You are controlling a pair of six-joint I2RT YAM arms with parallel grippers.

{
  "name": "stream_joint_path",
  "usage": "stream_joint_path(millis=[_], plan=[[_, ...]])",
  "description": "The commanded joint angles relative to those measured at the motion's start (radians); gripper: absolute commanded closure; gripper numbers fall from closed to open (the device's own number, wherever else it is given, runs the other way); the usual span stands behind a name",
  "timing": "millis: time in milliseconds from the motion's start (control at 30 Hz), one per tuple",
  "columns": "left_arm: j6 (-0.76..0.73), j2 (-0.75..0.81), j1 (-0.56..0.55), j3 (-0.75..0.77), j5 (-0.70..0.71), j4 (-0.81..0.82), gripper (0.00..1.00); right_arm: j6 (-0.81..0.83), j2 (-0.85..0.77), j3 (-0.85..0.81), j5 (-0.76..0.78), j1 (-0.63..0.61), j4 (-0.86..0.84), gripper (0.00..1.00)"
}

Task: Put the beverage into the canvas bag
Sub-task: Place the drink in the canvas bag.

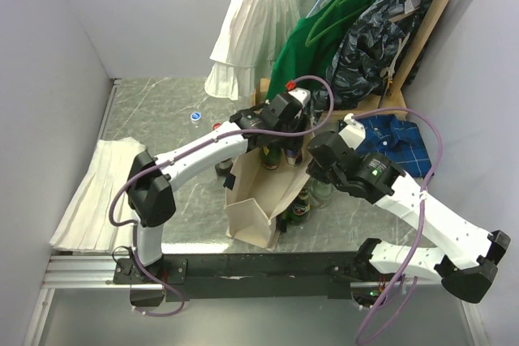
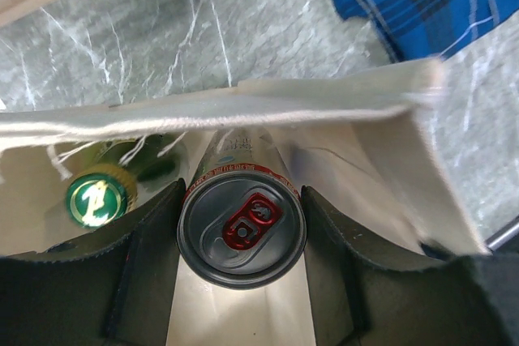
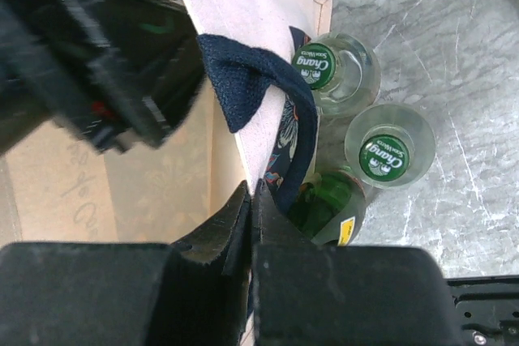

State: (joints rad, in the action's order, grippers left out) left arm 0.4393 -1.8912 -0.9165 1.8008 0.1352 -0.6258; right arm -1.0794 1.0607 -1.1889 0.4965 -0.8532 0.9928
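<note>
The beverage is a silver can (image 2: 242, 228) with a red tab, seen from above. My left gripper (image 2: 242, 232) is shut on it, a dark finger (image 2: 150, 269) pressing each side. The can hangs over the open mouth of the cream canvas bag (image 1: 250, 215), just inside its frayed rim (image 2: 243, 107). My right gripper (image 3: 255, 194) is shut on the bag's side wall (image 3: 243, 22), close to the navy strap (image 3: 243, 79). From above, the left gripper (image 1: 280, 129) sits over the bag's far end and the right gripper (image 1: 320, 166) at its right side.
A gold-green bottle cap (image 2: 96, 200) shows beside the can; it is inside the bag. Two clear Chang bottles (image 3: 315, 66) (image 3: 383, 155) and a green bottle (image 3: 332, 204) stand right of the bag. A blue plaid shirt (image 1: 397, 139), a folded white cloth (image 1: 89, 192) and hanging clothes (image 1: 324, 30) surround it.
</note>
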Motion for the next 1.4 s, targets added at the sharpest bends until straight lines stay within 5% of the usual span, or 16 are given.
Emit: stream_joint_path(millis=[0, 1133, 1367], plan=[[0.001, -0.003, -0.001, 0.035, 0.007, 0.089, 0.99, 0.006, 0.007, -0.024, 0.039, -0.001, -0.019, 1.00], [-0.051, -0.186, -0.022, 0.152, 0.138, 0.052, 0.99, 0.016, 0.035, -0.041, 0.048, -0.003, -0.026, 0.99], [-0.062, -0.210, -0.033, 0.164, 0.173, 0.035, 0.84, 0.019, 0.038, -0.044, 0.053, -0.003, -0.023, 0.99]])
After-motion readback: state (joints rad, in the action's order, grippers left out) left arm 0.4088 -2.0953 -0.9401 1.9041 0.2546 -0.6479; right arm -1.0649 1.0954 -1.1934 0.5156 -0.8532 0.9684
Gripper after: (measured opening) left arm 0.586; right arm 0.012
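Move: The left hand holds the can over the far right part of the canvas bag. The free spot on the bag floor lies about 2 cm ahead and 15 cm below. The green bottle in the bag stands about 6 cm left, level with the hand and 11 cm below. Outside, the nearer clear bottle stands about 6 cm right, 4 cm back and 12 cm below. From the right hand on the rim, the spot is about 6 cm ahead, 4 cm left and 17 cm below. Left hand lowers the gripped can about 6 cm into the bag; right hand keeps pinching the rim. ##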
